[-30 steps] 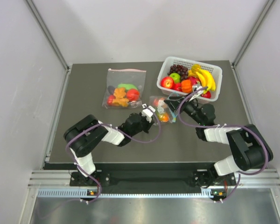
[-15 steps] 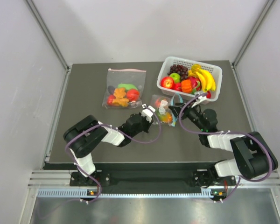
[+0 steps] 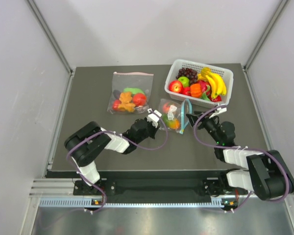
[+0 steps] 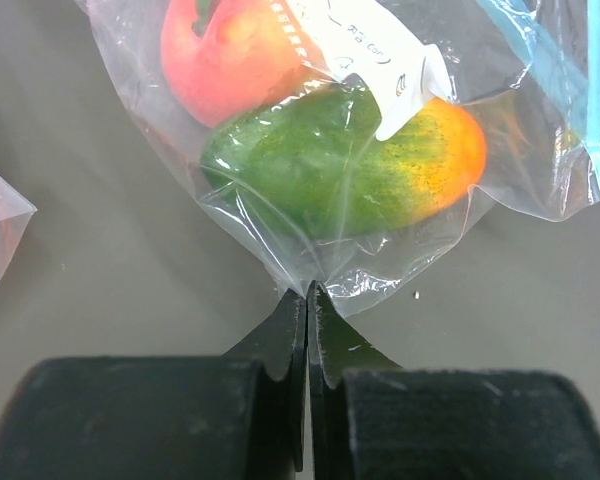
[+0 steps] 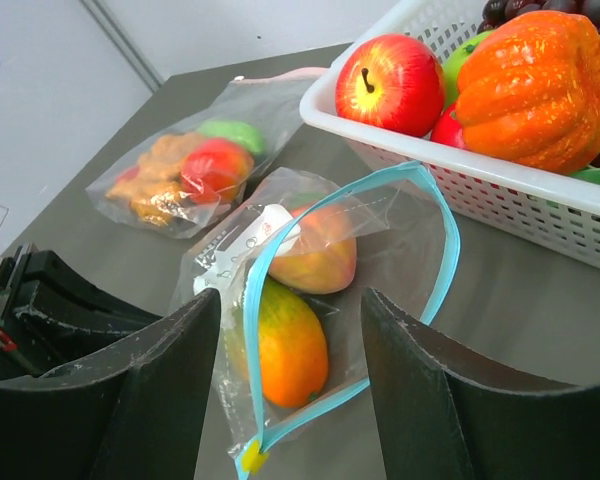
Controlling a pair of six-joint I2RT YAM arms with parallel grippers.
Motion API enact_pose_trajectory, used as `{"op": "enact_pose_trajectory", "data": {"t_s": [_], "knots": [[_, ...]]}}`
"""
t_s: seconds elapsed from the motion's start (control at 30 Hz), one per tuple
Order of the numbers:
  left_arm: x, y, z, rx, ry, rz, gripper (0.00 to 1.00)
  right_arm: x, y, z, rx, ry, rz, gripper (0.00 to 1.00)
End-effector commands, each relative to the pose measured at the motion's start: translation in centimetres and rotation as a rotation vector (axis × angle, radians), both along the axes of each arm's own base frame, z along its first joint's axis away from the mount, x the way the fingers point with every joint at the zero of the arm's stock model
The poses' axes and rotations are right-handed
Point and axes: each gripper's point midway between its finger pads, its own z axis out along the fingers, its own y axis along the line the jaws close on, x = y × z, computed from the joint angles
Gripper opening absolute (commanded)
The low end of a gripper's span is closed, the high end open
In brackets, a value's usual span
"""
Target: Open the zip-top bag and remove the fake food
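The zip-top bag (image 3: 172, 115) lies mid-table, its teal zip strip (image 5: 442, 232) parted into a wide loop. Inside it is the fake food: a green-and-orange piece (image 4: 350, 165) and a peach-red piece (image 4: 230, 55), which also show in the right wrist view as the orange piece (image 5: 285, 345) and the peach piece (image 5: 315, 258). My left gripper (image 4: 307, 295) is shut on the bag's bottom edge, on the side away from the mouth. My right gripper (image 5: 290, 300) stands open just in front of the mouth, with nothing gripped between its fingers (image 5: 170, 370).
A white basket (image 3: 227, 74) of fake fruit stands at the back right, close behind the bag's mouth. A larger clear bag (image 3: 130, 94) with a pink strip and more pieces lies at the back left. Dark table surrounds both.
My right gripper has drawn back and to the right, away from the bag. The teal strip now stands open in a loop. The left gripper kept its hold and shifted slightly.
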Motion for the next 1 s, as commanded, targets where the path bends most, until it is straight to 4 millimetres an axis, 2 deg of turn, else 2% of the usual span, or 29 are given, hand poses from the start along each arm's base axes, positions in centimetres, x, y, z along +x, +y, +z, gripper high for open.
{"op": "enact_pose_trajectory", "data": {"t_s": [0.0,0.03,0.07,0.23,0.47,0.57,0.6,0.63,0.73,0.97], "knots": [[0.5,-0.1,1.9,-0.035,-0.049,-0.003,0.0,0.7,-0.8,0.7,-0.025,-0.037,-0.033,0.58],[0.5,-0.1,1.9,-0.035,-0.05,-0.005,0.0,0.9,-0.6,0.0,-0.032,-0.016,-0.027,0.59],[0.6,-0.2,2.0,-0.036,-0.052,-0.006,0.0,1.1,-0.5,0.2,-0.031,-0.027,-0.023,0.58],[0.7,-0.2,1.7,-0.029,-0.057,-0.01,0.0,2.2,0.1,-1.4,-0.049,0.006,-0.002,0.57],[0.7,-0.6,1.5,-0.015,-0.075,-0.041,0.0,3.4,1.8,-0.6,-0.087,-0.057,0.063,0.56],[1.2,-0.7,1.2,-0.003,-0.083,-0.043,0.0,3.8,2.9,-1.0,-0.116,-0.054,0.1,0.56],[0.8,-1.2,0.9,-0.007,-0.071,-0.082,0.0,4.0,3.2,-1.2,-0.122,-0.048,0.116,0.56],[1.0,-1.1,0.9,-0.008,-0.073,-0.083,0.0,4.0,3.6,-2.3,-0.13,-0.021,0.128,0.57],[1.3,-1.3,0.8,-0.012,-0.072,-0.092,0.0,4.7,4.2,-3.3,-0.144,-0.002,0.15,0.57],[1.9,-1.3,0.2,-0.018,-0.062,-0.094,0.0,3.6,5.7,-5.0,-0.182,0.031,0.221,0.57]]}}
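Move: The papaya in the open bag lies about 9 cm left of the right hand, 2 cm ahead and some 9 cm lower. The peach beside it is roughly 8 cm ahead and 9 cm left; the fruit basket's middle is about 18 cm ahead and 6 cm right. From the left hand, pinching the bag's bottom corner, the papaya is some 4 cm ahead, 6 cm right, about level. Right hand, fingers still open, sinks about 6 cm and advances forward-left towards the bag's mouth; left keeps pinching. ##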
